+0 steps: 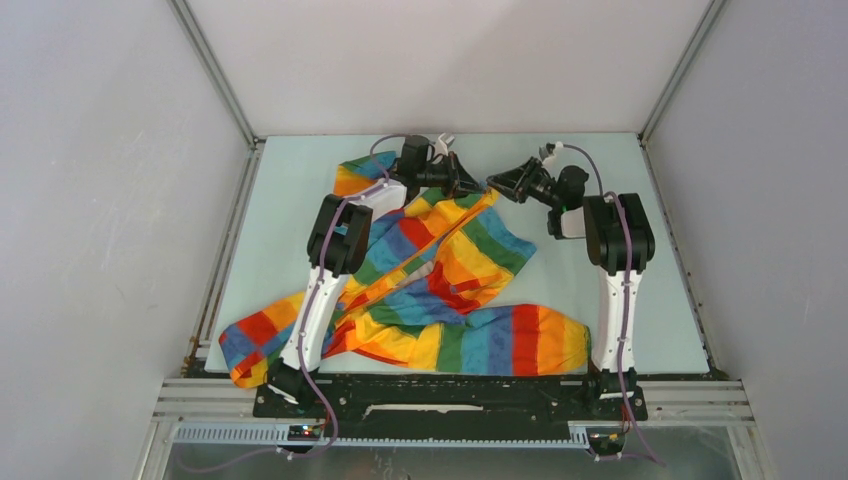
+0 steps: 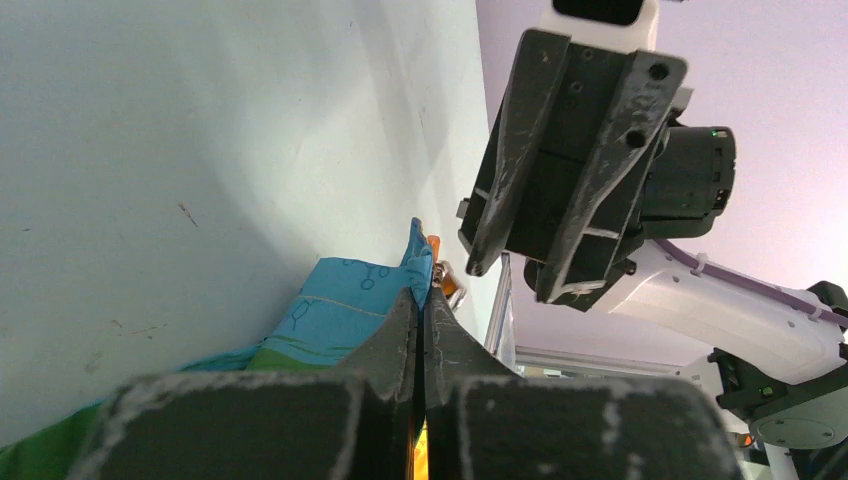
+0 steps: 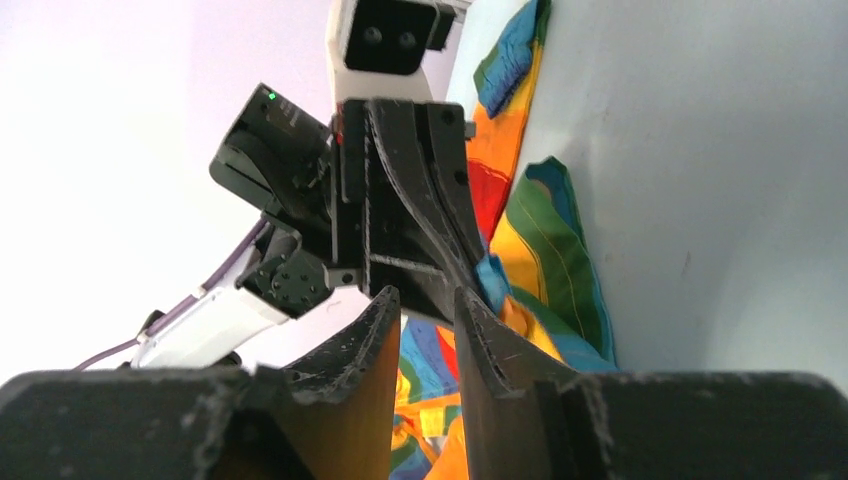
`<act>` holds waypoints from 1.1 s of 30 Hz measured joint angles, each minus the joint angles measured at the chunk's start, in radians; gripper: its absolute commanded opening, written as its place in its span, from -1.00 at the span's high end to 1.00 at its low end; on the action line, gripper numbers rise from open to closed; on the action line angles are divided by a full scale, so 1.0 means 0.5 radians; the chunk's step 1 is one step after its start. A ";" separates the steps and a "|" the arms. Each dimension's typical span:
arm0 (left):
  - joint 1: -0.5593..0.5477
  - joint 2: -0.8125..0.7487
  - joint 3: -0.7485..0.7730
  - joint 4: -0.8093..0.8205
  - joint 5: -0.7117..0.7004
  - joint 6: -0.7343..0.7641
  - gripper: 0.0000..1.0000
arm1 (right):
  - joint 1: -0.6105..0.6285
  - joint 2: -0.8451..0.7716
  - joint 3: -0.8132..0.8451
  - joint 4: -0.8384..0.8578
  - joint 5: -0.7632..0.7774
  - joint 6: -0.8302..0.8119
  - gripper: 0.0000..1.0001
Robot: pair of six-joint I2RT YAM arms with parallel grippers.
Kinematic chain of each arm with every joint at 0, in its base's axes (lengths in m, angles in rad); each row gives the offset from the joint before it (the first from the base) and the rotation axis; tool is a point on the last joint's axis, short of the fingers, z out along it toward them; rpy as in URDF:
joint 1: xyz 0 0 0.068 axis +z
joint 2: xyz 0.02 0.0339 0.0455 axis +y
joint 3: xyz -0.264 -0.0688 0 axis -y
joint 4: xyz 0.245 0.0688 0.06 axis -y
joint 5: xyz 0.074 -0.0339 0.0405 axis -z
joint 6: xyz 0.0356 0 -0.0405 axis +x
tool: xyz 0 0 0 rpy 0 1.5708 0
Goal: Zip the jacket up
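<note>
The rainbow-striped jacket [image 1: 460, 260] lies crumpled across the middle of the pale table, one sleeve [image 1: 520, 340] stretched along the front and another [image 1: 250, 340] trailing to the front left. At its far end my left gripper [image 1: 478, 188] is shut on a blue edge of the jacket [image 2: 340, 305], beside the orange zipper end [image 2: 447, 282]. My right gripper [image 1: 495, 184] faces it tip to tip from the right. In the right wrist view the right gripper [image 3: 428, 297] stands open, with nothing between its fingers and striped fabric [image 3: 545, 250] behind.
Bare table [image 1: 600, 200] lies to the right of the jacket and at the back. Grey walls enclose the table on three sides. A metal rail [image 1: 450, 400] with both arm bases runs along the near edge.
</note>
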 measured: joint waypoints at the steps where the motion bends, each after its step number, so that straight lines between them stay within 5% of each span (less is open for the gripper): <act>1: -0.001 0.001 0.000 -0.008 -0.003 0.000 1.00 | 0.007 0.018 0.035 -0.007 0.000 0.016 0.37; 9: -0.008 0.005 0.000 -0.024 -0.004 -0.002 1.00 | 0.055 0.036 0.276 -0.240 0.044 -0.079 0.33; 18: -0.008 0.005 0.000 -0.002 0.001 -0.011 1.00 | -0.138 -0.450 -0.130 -0.971 0.111 -0.696 0.24; 33: -0.004 0.032 0.001 0.025 0.009 -0.024 1.00 | -0.114 -0.284 -0.255 -0.790 -0.114 -0.648 0.02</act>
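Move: The zipper pull hangs by the raised collar corner in the left hand's shut fingers, about 2 cm back, 2 cm right and 1 cm below that hand. From the right hand it is about 1 cm back and 2 cm down, neither left nor right. The left gripper's tips are about 1 cm ahead and 2 cm left, 1 cm lower; the jacket's green-striped side panel lies some 11 cm back, 7 cm right and 9 cm down. The zipper pull and collar corner stay in front of the left hand, which keeps its pinch almost without moving. The right hand first reaches about 2.5 cm forward, slightly left and up, then swings back and right by some 6 cm, dipping its fingertips a good 10 degrees. It finally sinks while drawing back and edging left again, away from the zipper pull, its fingers opening wider. ##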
